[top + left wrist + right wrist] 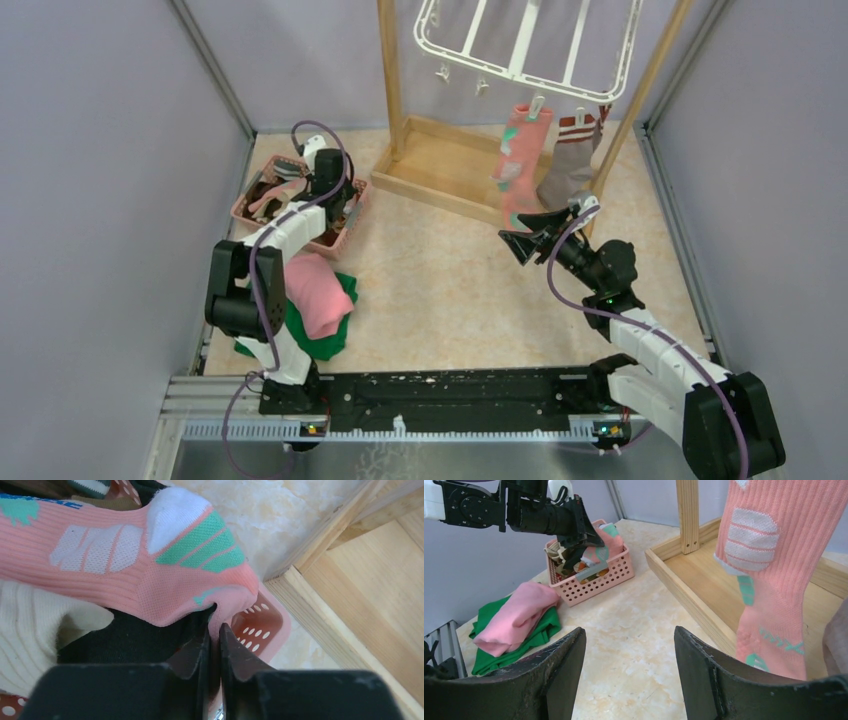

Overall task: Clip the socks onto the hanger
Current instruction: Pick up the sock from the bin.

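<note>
In the pink basket point(272, 630) lies a salmon pink sock point(125, 565) with teal and white shapes. My left gripper point(215, 630) is shut on that sock's edge, a fold of pink fabric pinched between its fingertips. Cream point(25, 630) and dark point(135, 640) socks lie beneath it. The white hanger point(530, 40) hangs from the wooden stand. Two socks are clipped to the hanger: another salmon pink sock point(522, 165) and a grey-brown one with a striped cuff point(570, 165). My right gripper point(520, 238) stands open just below and left of them, holding nothing.
The wooden frame stand point(440, 175) has a base tray beside the basket point(245, 205). A pink cloth point(318, 290) lies on a green cloth point(330, 340) near my left arm's base. Grey walls close in on both sides.
</note>
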### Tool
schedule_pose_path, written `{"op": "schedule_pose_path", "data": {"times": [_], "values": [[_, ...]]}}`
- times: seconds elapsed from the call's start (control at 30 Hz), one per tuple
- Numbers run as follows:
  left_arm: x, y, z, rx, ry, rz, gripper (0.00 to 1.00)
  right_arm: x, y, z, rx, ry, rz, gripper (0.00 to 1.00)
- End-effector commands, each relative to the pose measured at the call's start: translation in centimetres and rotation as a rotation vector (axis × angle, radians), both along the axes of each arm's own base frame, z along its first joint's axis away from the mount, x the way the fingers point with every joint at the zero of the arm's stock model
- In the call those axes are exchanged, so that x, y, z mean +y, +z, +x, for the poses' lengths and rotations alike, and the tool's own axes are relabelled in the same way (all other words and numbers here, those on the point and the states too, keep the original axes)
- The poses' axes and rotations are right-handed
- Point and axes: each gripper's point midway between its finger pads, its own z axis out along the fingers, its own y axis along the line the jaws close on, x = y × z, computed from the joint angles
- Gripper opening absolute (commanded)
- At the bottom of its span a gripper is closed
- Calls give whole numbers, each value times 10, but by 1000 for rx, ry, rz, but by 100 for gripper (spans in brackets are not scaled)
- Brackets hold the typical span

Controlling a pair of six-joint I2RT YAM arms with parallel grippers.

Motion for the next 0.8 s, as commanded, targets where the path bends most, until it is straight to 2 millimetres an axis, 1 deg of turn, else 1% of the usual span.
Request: {"op": "schedule_pose_path", "data": {"times": [0.0,0.07,0.27,0.37,0.43,0.5,0.57,0.63,0.7,0.77], "values": [[6,35,2,-70,-9,36,8,1,17,-1,-53,2,14,65],[7,61,0,-143,-32,61,0,1,17,-1,-53,2,14,65],[23,128,-25,-312,-41,163,0,1,17,-1,-51,4,15,65],[20,155,-38,-391,-82,178,0,2,17,-1,-51,6,14,65],[8,169,-44,-441,-168,180,0,2,17,-2,-52,10,14,65],[-16,182,-52,-507,-327,181,0,3,17,-2,-54,16,13,65],[-47,195,-63,-587,-522,176,0,4,19,-4,-61,29,12,65],[-70,201,-76,-632,-675,167,0,6,20,-5,-65,41,12,65],[-87,205,-89,-659,-787,148,0,7,21,-7,-69,54,13,65],[-93,210,-99,-681,-835,139,0,9,21,-9,-72,67,16,65]]}}
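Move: The salmon-pink sock is at my left hand's fingertips inside the bin, one end between the nearly shut pads. Its middle lies some 6 cm to the left, 2 cm ahead and about 2 cm lower. The dark sock is about 7 cm left, level ahead, the cream sock some 13 cm left and 2 cm back, and the bin's far right corner about 3 cm right and 2 cm ahead. From my right hand the pink sock lies about 43 cm left and 18 cm ahead, roughly 12 cm lower. I finish closing my left fingers on the end of the pink sock and keep that pinch while lifting it about 17 cm up out of the bin, drawing back some 7 cm on the way. Near the top I swing right towards the middle of the table, tipping the fingers up about 30 degrees to level and turning them clockwise. ##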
